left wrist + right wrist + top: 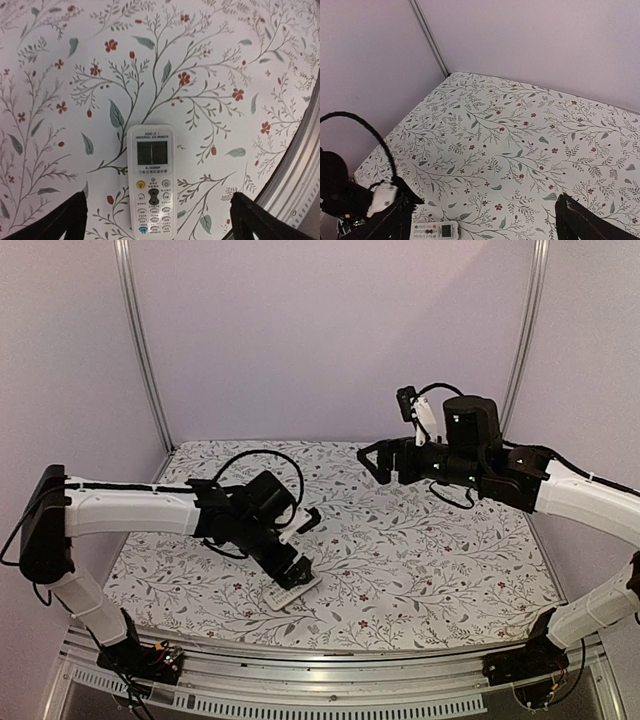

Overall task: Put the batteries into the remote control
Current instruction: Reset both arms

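Observation:
The remote control (292, 592) lies flat on the floral table near the front edge, white buttoned front and display facing up. It also shows in the left wrist view (151, 182) and at the bottom of the right wrist view (435, 230). My left gripper (296, 572) hovers just over it, open, with its fingers either side of the remote's button end (159, 216) and not touching it. My right gripper (375, 462) is raised high over the back right of the table, open and empty (482, 220). No batteries are in view.
The floral cloth (420, 550) covers the table. A metal rail (300, 165) runs along the table's front edge close to the remote. Upright frame posts (140, 340) stand at the back corners against the plain walls.

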Controlling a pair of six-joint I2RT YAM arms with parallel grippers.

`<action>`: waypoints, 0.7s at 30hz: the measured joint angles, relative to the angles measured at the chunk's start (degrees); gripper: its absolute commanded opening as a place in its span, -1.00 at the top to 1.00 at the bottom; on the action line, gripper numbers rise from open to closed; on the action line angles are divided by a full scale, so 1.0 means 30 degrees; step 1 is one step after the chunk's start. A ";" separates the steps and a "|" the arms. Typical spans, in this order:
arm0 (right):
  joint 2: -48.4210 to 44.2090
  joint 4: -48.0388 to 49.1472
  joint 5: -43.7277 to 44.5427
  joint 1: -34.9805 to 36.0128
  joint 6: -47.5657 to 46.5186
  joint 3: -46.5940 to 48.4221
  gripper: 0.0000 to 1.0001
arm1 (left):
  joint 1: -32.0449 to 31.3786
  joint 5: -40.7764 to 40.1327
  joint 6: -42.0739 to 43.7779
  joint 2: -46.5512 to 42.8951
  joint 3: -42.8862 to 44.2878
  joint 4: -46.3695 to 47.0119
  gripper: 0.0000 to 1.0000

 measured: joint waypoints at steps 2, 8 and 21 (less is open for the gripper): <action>0.0036 -0.0087 -0.0007 -0.1341 0.0262 -0.0328 -0.98 | 0.0226 -0.0590 -0.0233 -0.2244 -0.0765 0.1668 -0.99; -0.0262 0.0051 -0.0248 -0.6994 0.0940 -0.3075 -0.98 | 0.4306 -0.3985 -0.1676 -0.5850 -0.2681 0.6003 -0.99; -0.6368 0.3388 -0.0299 -1.4724 0.1486 -1.1854 -0.98 | 1.3865 -1.0754 -0.3774 -0.5894 -0.8903 1.3369 -0.99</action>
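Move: The remote control lies face up on the table, already out of my left hand's open fingers: some 6 cm below that hand, about 1 cm back and 1 cm to its left. From my raised, empty right hand the same remote is roughly 20 cm to the left, 10 cm back and 29 cm down. Nothing else lies on the cloth near it. I lift my left hand clear of the remote, up about 10 cm, and sweep it some 32 cm left and 17 cm forward, sinking a little late on, while its down-pointing fingers tip up and swing counter-clockwise. My right hand swings about 30 cm right and 13 cm down, easing forward then partly back, and turns some 45 degrees clockwise. Both grippers stay open. ##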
